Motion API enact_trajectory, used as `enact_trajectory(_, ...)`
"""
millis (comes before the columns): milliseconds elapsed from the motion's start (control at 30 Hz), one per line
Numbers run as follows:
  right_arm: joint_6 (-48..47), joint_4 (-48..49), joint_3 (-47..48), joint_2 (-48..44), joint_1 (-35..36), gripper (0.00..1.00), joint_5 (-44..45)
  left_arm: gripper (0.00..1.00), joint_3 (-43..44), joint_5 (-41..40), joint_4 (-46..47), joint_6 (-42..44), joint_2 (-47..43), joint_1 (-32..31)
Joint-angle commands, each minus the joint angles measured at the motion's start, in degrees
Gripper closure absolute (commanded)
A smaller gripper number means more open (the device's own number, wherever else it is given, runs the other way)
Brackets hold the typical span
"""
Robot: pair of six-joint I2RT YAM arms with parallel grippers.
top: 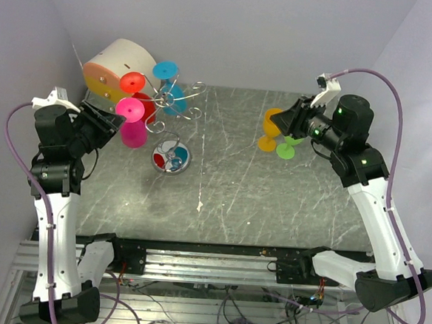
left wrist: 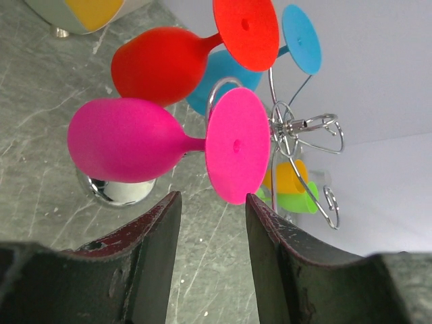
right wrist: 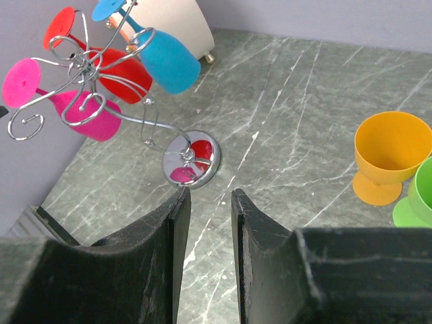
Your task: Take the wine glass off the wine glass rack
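The wine glass rack (top: 179, 97) is a silver wire stand with a round chrome base (top: 171, 157) at the back left of the table. A pink wine glass (top: 133, 123), a red one (top: 140, 97) and a blue one (top: 169, 84) hang from its arms by their feet. My left gripper (top: 113, 122) is open just left of the pink glass. In the left wrist view the pink glass (left wrist: 125, 140) has the edge of its foot right at the gap of the open left gripper (left wrist: 212, 202), and nothing is gripped. My right gripper (right wrist: 210, 196) is mostly shut and empty, far to the right.
A beige drum with an orange face (top: 111, 66) stands behind the rack against the left wall. An orange glass (top: 270, 129) and a green glass (top: 286, 148) stand upright on the table under the right gripper. Walls close in at the left, back and right.
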Motion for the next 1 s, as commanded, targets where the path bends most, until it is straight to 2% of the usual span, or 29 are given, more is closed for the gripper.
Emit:
enact_trajectory(0,0.11,1.88,-0.45,-0.23,0.13,0.7,-1.45,0.46,-0.9,2.65,6.71,-2.03,-0.32,0.56)
enact_trajectory(400,-0.65,2.19,-0.87,-0.41,0.13,0.7,-1.06,0.49,-4.97,5.14,14.8,-5.07,2.16,0.71)
enact_trajectory(667,-0.35,2.18,-1.15,-0.49,0.13,0.7,-0.62,0.63,-4.62,6.82,16.59,-6.66,2.36,0.87)
enact_trajectory(900,0.36,3.41,-1.53,-0.73,0.12,0.7,-0.86,0.68,-2.3,6.32,13.73,-6.15,1.97,0.9)
enact_trajectory(967,0.5,3.64,-1.67,-0.83,0.16,0.7,-0.92,0.73,-3.2,7.39,14.72,-6.85,2.48,0.97)
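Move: The pink wine glass hangs upside down on the rack, its foot about 4 cm to the left hand's right, 3 cm ahead and roughly level. The red glass's foot is about 7 cm farther out than the pink one, and the rack's hub some 13 cm to the hand's right and 6 cm ahead. From the right hand, the pink foot lies about 37 cm to the left, straight ahead 0, near its height. The left hand eases about 3 cm forward, fingers closing partway to pinch the pink glass's foot by its near edge. ##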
